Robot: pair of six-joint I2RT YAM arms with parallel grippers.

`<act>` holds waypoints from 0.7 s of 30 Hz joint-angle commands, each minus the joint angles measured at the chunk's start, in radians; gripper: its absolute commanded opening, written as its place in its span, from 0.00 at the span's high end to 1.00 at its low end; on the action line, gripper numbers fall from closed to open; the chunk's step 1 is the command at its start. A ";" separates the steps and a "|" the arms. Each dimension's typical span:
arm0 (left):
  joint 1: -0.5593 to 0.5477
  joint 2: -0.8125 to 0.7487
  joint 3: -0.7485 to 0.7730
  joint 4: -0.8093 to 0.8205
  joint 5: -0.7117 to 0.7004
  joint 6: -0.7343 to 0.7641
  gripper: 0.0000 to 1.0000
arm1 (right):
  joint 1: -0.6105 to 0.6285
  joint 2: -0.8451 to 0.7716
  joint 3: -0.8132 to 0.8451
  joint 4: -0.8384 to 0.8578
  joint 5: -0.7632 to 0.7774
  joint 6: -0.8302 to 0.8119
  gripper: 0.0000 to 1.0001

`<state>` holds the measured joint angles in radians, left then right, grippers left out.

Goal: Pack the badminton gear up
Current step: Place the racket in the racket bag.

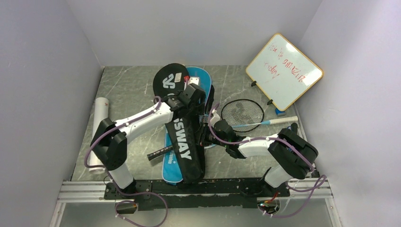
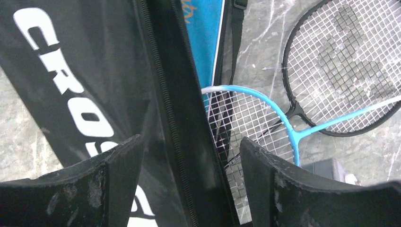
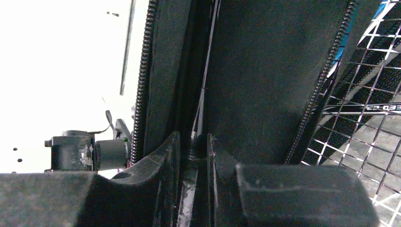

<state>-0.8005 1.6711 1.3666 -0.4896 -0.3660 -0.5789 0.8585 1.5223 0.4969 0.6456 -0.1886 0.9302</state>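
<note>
The black bag point(image 1: 182, 142) with white lettering lies diagonally across the blue bag point(image 1: 202, 78). My left gripper point(image 2: 190, 139) stands open, its fingers on either side of the black bag's zipper edge point(image 2: 165, 94); from above it point(image 1: 198, 101) sits at the bag's right side. A light-blue-framed racket point(image 2: 279, 111) has its head partly tucked under that edge. The black-framed racket point(image 1: 242, 113) lies on the table to the right. My right gripper point(image 3: 194, 142) is shut on the black bag's opened edge point(image 3: 161, 71), lower down that side point(image 1: 208, 135).
A long white tube point(image 1: 99, 123) lies along the left wall. An orange-rimmed whiteboard point(image 1: 283, 71) leans at the back right. A black racket handle point(image 1: 158, 153) pokes out from under the black bag on its left.
</note>
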 commanded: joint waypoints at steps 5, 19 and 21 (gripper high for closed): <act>0.019 0.083 0.082 -0.046 -0.092 -0.038 0.26 | -0.001 -0.031 0.030 0.103 0.000 -0.048 0.96; 0.045 0.096 0.077 -0.123 -0.139 -0.053 0.44 | -0.001 0.023 0.047 0.133 -0.041 -0.050 0.96; 0.055 0.112 0.072 -0.120 -0.115 -0.053 0.43 | -0.001 0.027 0.050 0.133 -0.046 -0.053 0.96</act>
<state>-0.7624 1.7962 1.4403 -0.6106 -0.4732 -0.6125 0.8585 1.5433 0.5060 0.6861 -0.2077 0.8963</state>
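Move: The racket bag's open zipper edge runs beneath the left hand's spread fingers, about 2 cm ahead, 1 cm left and some 5 cm below. From that hand, the blue racket's head lies roughly 6 cm back and 5 cm right, and the black racket's head about 22 cm right and 2 cm back, both some 9 cm lower. From the right hand, the same stretch of bag edge is about 14 cm ahead and 3 cm left, roughly level. The left hand sinks about 4 cm, then shifts 3 cm left, fingers partly closing around the bag's zipper edge. ##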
